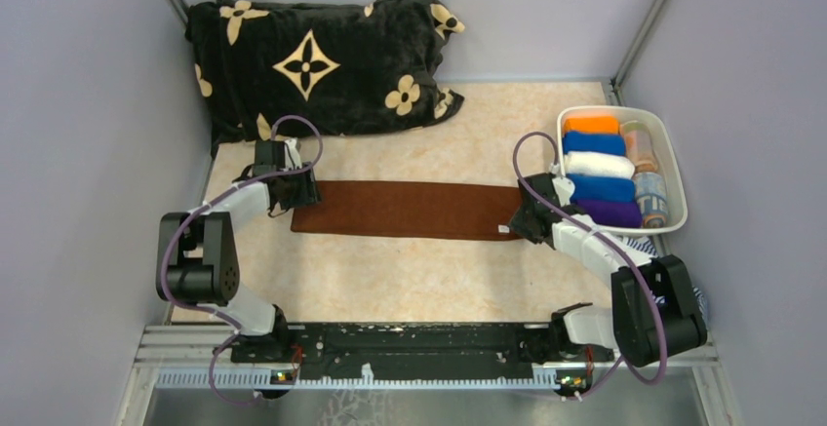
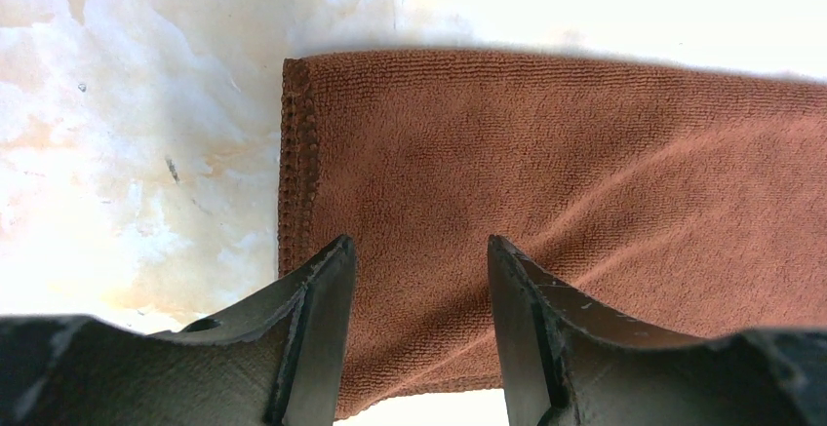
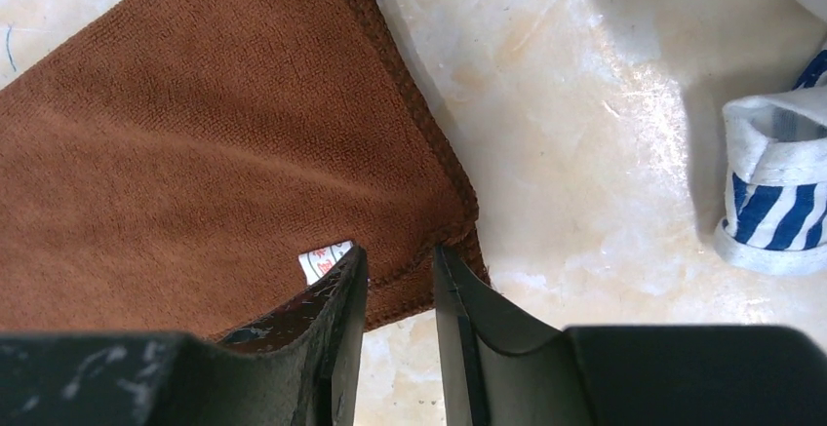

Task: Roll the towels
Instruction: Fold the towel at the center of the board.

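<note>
A plain brown towel lies folded into a long flat strip across the middle of the table. My left gripper stands open over its left end, and the cloth shows flat between the wide-apart fingers. At the right end my right gripper is low over the near corner. Its jaws are a narrow gap apart, with the hemmed corner and a small white label showing there. Several rolled towels, among them orange, white and purple, lie in a basket.
The white basket stands at the right edge. A navy-and-white striped cloth lies just right of my right gripper, near the basket. A big black blanket with beige flowers fills the back left. Grey walls close in both sides.
</note>
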Tool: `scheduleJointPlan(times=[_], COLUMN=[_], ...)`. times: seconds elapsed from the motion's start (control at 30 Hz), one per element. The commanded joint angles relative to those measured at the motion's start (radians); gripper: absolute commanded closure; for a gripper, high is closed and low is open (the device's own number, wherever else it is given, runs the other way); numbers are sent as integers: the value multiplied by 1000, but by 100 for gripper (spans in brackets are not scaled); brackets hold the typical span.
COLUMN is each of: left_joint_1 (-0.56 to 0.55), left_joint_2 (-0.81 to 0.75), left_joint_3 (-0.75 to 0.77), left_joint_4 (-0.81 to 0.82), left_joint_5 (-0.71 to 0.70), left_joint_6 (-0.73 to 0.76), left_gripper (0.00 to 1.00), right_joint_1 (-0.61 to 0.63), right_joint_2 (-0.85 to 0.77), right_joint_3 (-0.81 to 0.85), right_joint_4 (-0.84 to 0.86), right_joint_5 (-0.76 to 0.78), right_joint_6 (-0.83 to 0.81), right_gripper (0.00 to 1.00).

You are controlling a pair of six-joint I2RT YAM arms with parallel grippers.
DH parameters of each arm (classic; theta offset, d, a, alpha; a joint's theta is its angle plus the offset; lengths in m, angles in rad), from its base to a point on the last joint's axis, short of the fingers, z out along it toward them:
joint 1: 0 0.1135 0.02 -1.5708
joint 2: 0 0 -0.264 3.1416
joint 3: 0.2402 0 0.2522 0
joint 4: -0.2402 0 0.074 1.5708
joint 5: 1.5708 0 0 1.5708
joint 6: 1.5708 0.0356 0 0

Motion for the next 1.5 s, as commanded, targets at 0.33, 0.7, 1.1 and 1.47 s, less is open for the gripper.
scheduleJointPlan(times=[0.33, 0.7, 1.1, 1.47], left_joint_1=[-5, -5, 3, 11], left_joint_2=[30, 50, 85, 89], left_joint_3=[39, 46, 55, 64], left_joint_4=[-20, -28, -53, -76], left_joint_5=[-21, -40, -94, -116], left_joint_6=[21, 30, 46, 48], left_gripper=[41, 41, 42, 41], right_joint_1=[-5, -6, -45, -72], right_joint_2=[24, -19, -138, -108], right_joint_3=[-9, -6, -23, -103], right_joint_4=[15, -8, -83, -62], right_joint_5=[26, 22, -56, -137], right_joint_6=[-13, -25, -65, -97], right_gripper=[80, 100, 100, 100])
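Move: The near right corner of the brown towel is almost under my right fingers, about 2 cm to the right, 1 cm back and 1 cm below, with the white label 3 cm left and 1 cm ahead of the hand. The striped cloth's hem lies some 15 cm right and 2 cm back, the purple roll about 22 cm right and 5 cm ahead. From my left hand the towel's left edge is 5 cm left, level ahead, just below; that near right corner is some 53 cm right and 8 cm back. I sink my right hand a centimetre, shut its fingers on the towel's layered near edge beside the right corner, and raise it about 2.5 cm; then I draw it back towards my base by some 3 cm while lowering it again, keeping the pinch. My left fingers stay spread on the towel's left end, easing 1 cm or so left and slightly down. ##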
